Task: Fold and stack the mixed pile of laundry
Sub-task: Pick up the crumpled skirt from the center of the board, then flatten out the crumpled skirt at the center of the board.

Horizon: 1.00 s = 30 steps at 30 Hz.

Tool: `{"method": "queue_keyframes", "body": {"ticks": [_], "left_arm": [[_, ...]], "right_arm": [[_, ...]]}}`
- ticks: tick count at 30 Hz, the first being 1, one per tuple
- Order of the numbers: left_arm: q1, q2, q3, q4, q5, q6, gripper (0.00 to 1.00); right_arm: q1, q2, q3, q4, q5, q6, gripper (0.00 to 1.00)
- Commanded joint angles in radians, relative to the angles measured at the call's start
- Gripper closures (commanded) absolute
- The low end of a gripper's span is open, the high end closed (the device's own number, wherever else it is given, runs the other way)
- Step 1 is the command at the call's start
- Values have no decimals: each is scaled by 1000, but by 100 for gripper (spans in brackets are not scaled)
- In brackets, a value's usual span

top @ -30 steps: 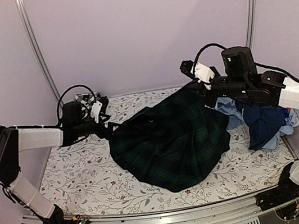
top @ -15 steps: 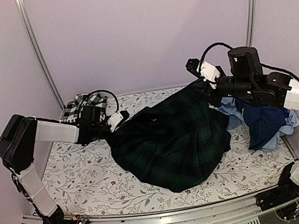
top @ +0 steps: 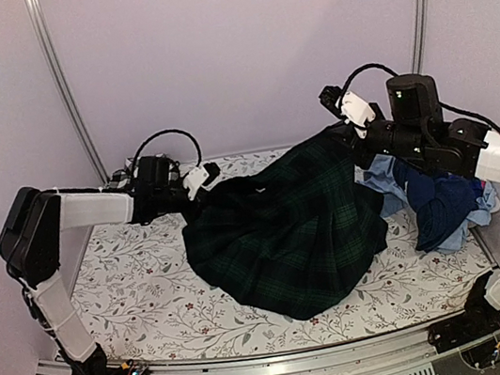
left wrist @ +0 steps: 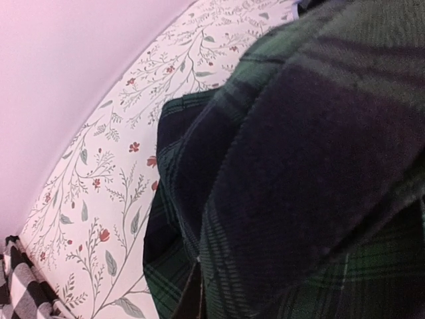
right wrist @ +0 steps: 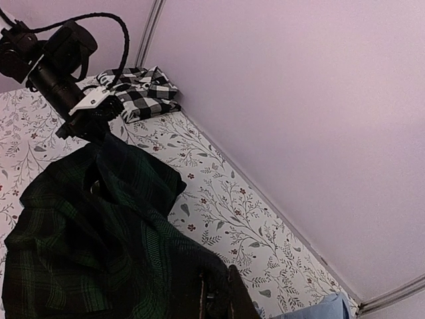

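The dark green-navy plaid garment (top: 285, 229) lies spread across the middle of the table, with its two back corners lifted. My left gripper (top: 203, 178) is shut on its back left corner. In the left wrist view the plaid cloth (left wrist: 299, 166) fills the right two-thirds of the frame and partly hides the fingers. My right gripper (top: 348, 134) is shut on the back right corner, and plaid fabric (right wrist: 99, 246) bunches between its fingertips (right wrist: 236, 293). The rest of the mixed laundry pile sits at the right: a navy piece (top: 438, 200) on light blue cloth (top: 383, 187). A folded black-and-white checked shirt (right wrist: 139, 93) lies at the back left corner.
The floral table covering (top: 143, 290) shows bare at the front left. The lilac back wall stands just behind both grippers, with metal posts (top: 64, 93) at its corners. A metal rail (top: 279, 373) runs along the near edge.
My left gripper swung right and back to the plaid garment's corner and closed on it. The right gripper rose slightly, lifting its corner of the garment.
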Motion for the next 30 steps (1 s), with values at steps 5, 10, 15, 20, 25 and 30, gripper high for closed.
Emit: {"method": "queue_keyframes", "body": {"ticks": [5,10,15,20,25,30], "left_arm": [[45,-207,321,-262,-17,-208,100],[60,-177,682,-551,-73,-262,100],[58,-179,876,-722,-138,-319,100],[37,-301,824,-779,-105,-377,100],[-39,-518,649,-729,11,-434,100],[-62,-693,555,-695,16,-543,100]], "right_arm": [[-110,-4,159,184,55,112,100],[-183,76,331,250,-37,129,100],[-225,163,450,284,-189,135,100],[-224,122,413,277,-337,134,100],[-169,12,397,139,-461,141,100],[-53,-43,454,-14,-474,185,100]]}}
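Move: Both hands already grip the dark green skirt by its upper edge. Its crumpled body lies about 19 cm back and 22 cm to the right of the left hand, a few cm lower; from the right hand it is some 8 cm back, 18 cm left and 26 cm below. The folded checkered shirt sits roughly 17 cm ahead, 22 cm left of the left hand and 7 cm below. The blue laundry pile is about level with the right hand, 25 cm to its right, 26 cm down. Hoisting the skirt with both grippers kept shut on its edge, the left hand shoots up about 36 cm and the right some 20 cm. Both edge forward at first, then draw back towards the bases late on, the left hand clearly farther; the wrists tilt the fingers up towards level. ##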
